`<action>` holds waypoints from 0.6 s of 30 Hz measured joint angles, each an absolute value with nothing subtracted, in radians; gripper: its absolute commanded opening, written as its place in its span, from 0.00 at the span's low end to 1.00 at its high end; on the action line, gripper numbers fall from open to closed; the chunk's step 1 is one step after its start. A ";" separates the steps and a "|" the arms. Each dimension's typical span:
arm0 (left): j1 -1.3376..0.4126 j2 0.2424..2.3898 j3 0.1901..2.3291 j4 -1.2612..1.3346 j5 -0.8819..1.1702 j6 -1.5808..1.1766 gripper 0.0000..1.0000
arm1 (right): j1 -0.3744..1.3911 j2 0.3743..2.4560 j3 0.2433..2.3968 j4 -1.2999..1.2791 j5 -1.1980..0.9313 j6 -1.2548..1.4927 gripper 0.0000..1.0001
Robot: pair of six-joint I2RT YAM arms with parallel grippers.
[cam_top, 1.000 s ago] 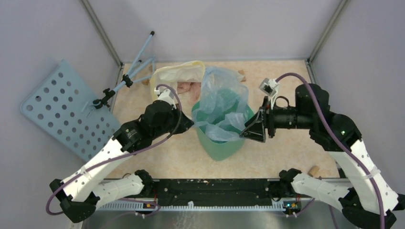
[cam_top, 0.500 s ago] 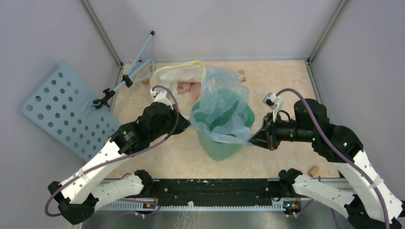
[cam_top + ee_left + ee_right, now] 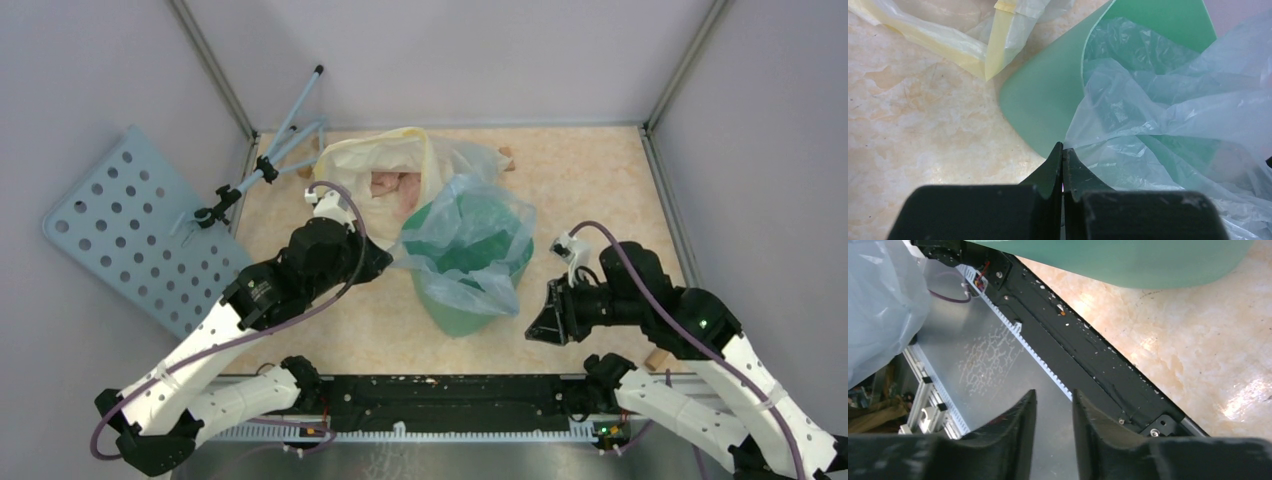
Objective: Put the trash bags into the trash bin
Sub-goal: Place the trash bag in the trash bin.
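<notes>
The mint-green trash bin (image 3: 462,312) stands mid-table. The see-through pale-blue trash bag (image 3: 470,235) is slumped over its mouth and partly down inside it. My left gripper (image 3: 386,262) is at the bin's left rim. In the left wrist view its jaws (image 3: 1063,148) are shut on a pinched edge of the trash bag (image 3: 1158,100), right beside the bin wall (image 3: 1043,95). My right gripper (image 3: 534,326) hangs low to the right of the bin, apart from it. Its fingers (image 3: 1054,397) stand narrowly open with nothing between them.
A whitish bag with a yellow rim (image 3: 365,165) lies behind the bin, touching the blue bag. A pale-blue perforated board (image 3: 130,230) and a thin blue rod stand (image 3: 270,160) are at the left. Small cork pieces (image 3: 657,357) lie near the right and back edges.
My right gripper let go of the bag's right rim and drew back and down toward the near right. The bag collapsed over the bin. My left arm shifted slightly left, still gripping.
</notes>
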State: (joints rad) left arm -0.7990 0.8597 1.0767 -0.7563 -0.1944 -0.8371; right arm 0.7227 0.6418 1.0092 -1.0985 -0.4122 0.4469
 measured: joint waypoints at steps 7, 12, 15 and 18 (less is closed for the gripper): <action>-0.798 0.860 1.076 -0.754 -0.168 -0.837 0.00 | 0.723 0.624 1.031 -1.025 -0.446 0.467 0.60; -0.798 0.859 1.069 -0.748 -0.160 -0.837 0.00 | 0.723 0.611 1.128 -0.955 -0.477 0.474 0.69; -0.798 0.859 1.069 -0.746 -0.154 -0.837 0.00 | 0.723 0.612 1.176 -0.891 -0.495 0.485 0.72; -0.798 0.859 1.069 -0.743 -0.152 -0.837 0.00 | 0.723 0.619 1.201 -0.833 -0.496 0.509 0.71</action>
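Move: The trash bag's loose edge, hanging over the bin's near right side, is about 2 cm ahead of the right hand, 5 cm to its left and 6 cm above it. The green trash bin's middle lies some 18 cm ahead, 14 cm left and 12 cm lower. The yellow-rimmed white bag is roughly 38 cm ahead and 28 cm left, low on the table. From the left hand, the loose edge is about 27 cm right, 11 cm back. Upward, slowly at first and then quickly, the empty right hand climbs about 12 cm beside the trash bag's loose edge, easing a little left. Its left-pointing fingers tip up some 25 degrees towards level and spread from partly open to wide, with no touch on the bag seen. The left hand almost stays put, still pinching the bag's left edge shut between its fingers. ##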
